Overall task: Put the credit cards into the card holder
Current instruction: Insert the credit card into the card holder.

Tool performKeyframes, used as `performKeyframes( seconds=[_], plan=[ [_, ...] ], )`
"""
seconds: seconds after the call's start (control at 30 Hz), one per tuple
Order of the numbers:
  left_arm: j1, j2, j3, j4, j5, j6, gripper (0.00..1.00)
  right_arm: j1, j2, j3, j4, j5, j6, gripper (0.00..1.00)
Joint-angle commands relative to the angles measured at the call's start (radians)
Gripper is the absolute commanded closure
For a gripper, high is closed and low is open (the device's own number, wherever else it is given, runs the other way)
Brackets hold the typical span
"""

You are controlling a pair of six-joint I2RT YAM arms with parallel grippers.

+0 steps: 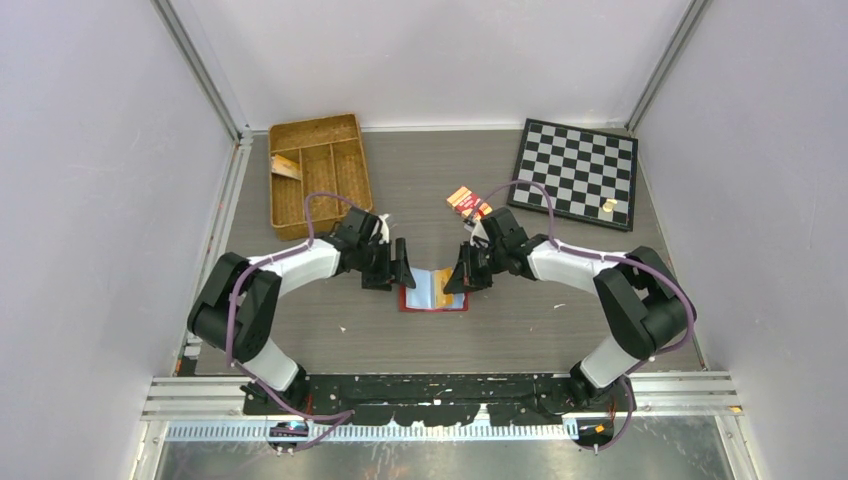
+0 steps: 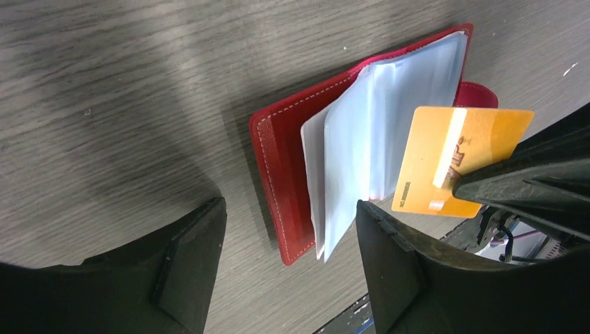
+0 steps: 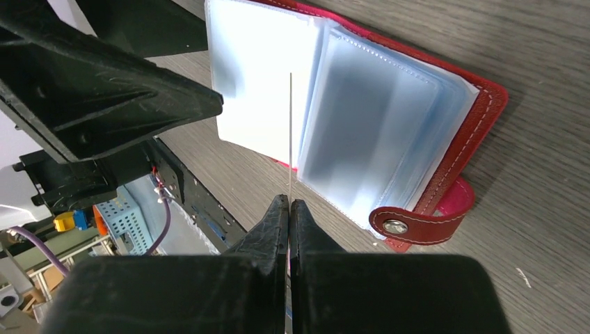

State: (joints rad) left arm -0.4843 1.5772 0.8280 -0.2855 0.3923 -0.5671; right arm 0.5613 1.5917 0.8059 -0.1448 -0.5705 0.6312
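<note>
The dark-red card holder (image 1: 432, 303) lies open on the table between both arms, its clear bluish sleeves (image 2: 389, 132) fanned up. My right gripper (image 3: 289, 202) is shut on an orange-yellow credit card (image 2: 456, 160). The card hangs just above the sleeves and shows edge-on as a thin line (image 3: 290, 125) in the right wrist view. My left gripper (image 2: 290, 205) is open, its jaws standing either side of the holder's near corner (image 2: 292, 243) and touching nothing. The snap tab (image 3: 417, 221) lies at the holder's right edge.
A brown wicker divided tray (image 1: 320, 172) stands at the back left. A chessboard (image 1: 577, 172) lies at the back right. An orange-and-red banded pack (image 1: 468, 202) sits just behind my right gripper (image 1: 458, 276). My left gripper (image 1: 398, 268) is close to the right one.
</note>
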Motion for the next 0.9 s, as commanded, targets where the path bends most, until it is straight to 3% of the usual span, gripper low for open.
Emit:
performKeyframes(
  seconds=[0.0,0.2,0.5,0.87],
  plan=[
    [-0.004,0.023,-0.012,0.081,0.004,-0.023,0.33,-0.003,0.019,-0.012,0.064,-0.045,0.007,0.99],
    [-0.004,0.061,-0.021,0.092,-0.010,-0.027,0.50,-0.007,0.045,-0.016,0.071,-0.063,0.008,1.00],
    [-0.005,0.086,-0.024,0.072,-0.044,-0.012,0.67,-0.012,0.085,-0.024,0.111,-0.091,0.032,1.00],
    [-0.005,0.106,-0.020,0.068,-0.044,0.000,0.74,-0.028,0.142,-0.013,0.117,-0.081,0.059,1.00]
  ],
)
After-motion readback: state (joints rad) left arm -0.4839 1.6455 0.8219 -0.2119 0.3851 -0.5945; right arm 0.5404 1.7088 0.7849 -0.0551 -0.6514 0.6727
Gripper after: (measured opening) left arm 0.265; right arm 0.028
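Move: The open card holder's middle lies about 5 cm to the right of the left hand, 1 cm back and 3 cm below it, with its left edge nearly beneath the open fingers; the tray is some 20 cm to that hand's left and 22 cm farther out. From the right hand, which already holds the yellow card, the holder's middle is about 3 cm left, level fore and aft, and 5 cm below; the red-yellow pack sits roughly 18 cm ahead and 5 cm right. The right hand keeps its fingers shut on the card and lowers it about 2.5 cm towards the fold of the open card holder, at the left side of the right-hand sleeves, drifting only slightly back and tipping some 5 degrees. Meanwhile the left hand sinks about 1.5 cm with a small shift forward and narrows its fingers from wide open to roughly a quarter open, so that they come down astride the holder's left edge, one fingertip at the border of the white page. ##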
